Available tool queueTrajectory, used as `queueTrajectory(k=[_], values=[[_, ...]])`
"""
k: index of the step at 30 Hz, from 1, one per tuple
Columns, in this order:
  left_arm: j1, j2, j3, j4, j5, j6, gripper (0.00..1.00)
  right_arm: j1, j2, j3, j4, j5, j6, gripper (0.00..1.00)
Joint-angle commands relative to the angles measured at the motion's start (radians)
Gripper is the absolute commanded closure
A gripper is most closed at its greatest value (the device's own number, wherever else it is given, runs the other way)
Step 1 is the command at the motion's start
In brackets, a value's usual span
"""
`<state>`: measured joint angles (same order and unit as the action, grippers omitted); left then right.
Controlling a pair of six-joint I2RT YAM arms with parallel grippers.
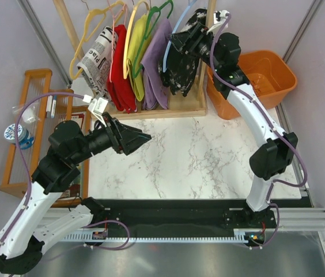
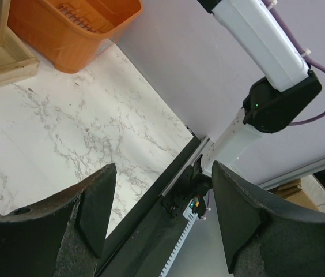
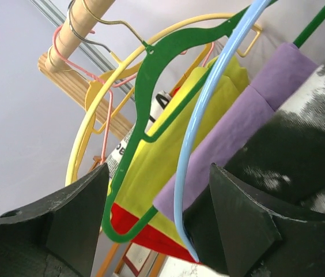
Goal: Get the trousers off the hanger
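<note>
The black, white-speckled trousers (image 1: 180,75) hang on the light-blue hanger (image 1: 173,33) at the right end of the wooden rack. My right gripper (image 1: 174,39) is up against the hanger's arm. In the right wrist view this gripper (image 3: 159,213) is open. The blue hanger (image 3: 203,115) runs down between its fingers, close to the right fingertip (image 3: 237,225), and the trousers (image 3: 301,144) fill the right side. The green hanger's (image 3: 145,86) lower loop lies beyond the fingertips. My left gripper (image 1: 145,138) hovers open over the table's left part, holding nothing (image 2: 162,213).
Purple (image 1: 157,57), yellow-green (image 1: 138,63), red (image 1: 119,72) and newspaper-print (image 1: 96,57) garments hang left of the trousers. An orange bin (image 1: 260,78) stands at the back right. A wooden shelf (image 1: 30,115) borders the marble table (image 1: 191,161) on the left.
</note>
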<state>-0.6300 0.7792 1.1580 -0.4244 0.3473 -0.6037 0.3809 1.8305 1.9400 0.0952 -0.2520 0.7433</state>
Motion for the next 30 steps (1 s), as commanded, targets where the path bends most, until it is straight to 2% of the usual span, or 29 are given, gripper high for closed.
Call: queueTrajectory(k=[1,5,13,16,23,28,30], values=[[-0.002,-0.034,0.000,-0.040,-0.013,0.018,0.26,0.026,0.081,0.117,0.052,0.062,-0.033,0.24],[-0.002,-0.064,0.005,-0.062,-0.014,0.013,0.26,0.041,0.147,0.183,0.037,0.080,-0.032,0.28],[-0.002,-0.126,0.009,-0.085,0.018,-0.047,0.26,0.061,0.226,0.237,0.072,0.080,-0.019,0.28],[-0.002,-0.146,0.019,-0.097,0.022,-0.041,0.26,0.061,0.243,0.247,0.084,0.086,0.004,0.34],[-0.002,-0.173,0.031,-0.155,-0.011,-0.021,0.26,0.061,0.274,0.296,0.100,0.092,0.060,0.60],[-0.002,-0.184,0.032,-0.172,-0.019,-0.019,0.26,0.061,0.234,0.306,0.094,0.100,0.093,0.63],[-0.002,-0.182,0.037,-0.177,-0.018,-0.019,0.26,0.058,0.213,0.315,0.066,0.103,0.120,0.69]])
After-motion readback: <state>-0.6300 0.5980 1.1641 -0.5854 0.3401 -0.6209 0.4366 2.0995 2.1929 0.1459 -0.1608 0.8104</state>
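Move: The near arm of the blue hanger lies about 5 cm ahead of the right hand, 4 cm to its left and 2 cm lower. Its black-and-white trousers hang some 5 cm ahead, 1 cm to the right and 9 cm below; the green hanger is roughly 4 cm ahead, 10 cm left, at hand height, and the purple trousers 3 cm ahead, 9 cm left, 9 cm below. From the left hand the blue hanger's arm is about 34 cm ahead, 10 cm right and 5 cm up. Reaching forward and to its left by about 5 cm each way, sinking some 2 cm early on, the right hand brings its fingers astride the blue hanger's near arm; as the reach slows, they close from wide to about a third open, one on either side of the rod. Meanwhile the left hand, empty and open, backs away from the rack and leftward by about 6 cm. ##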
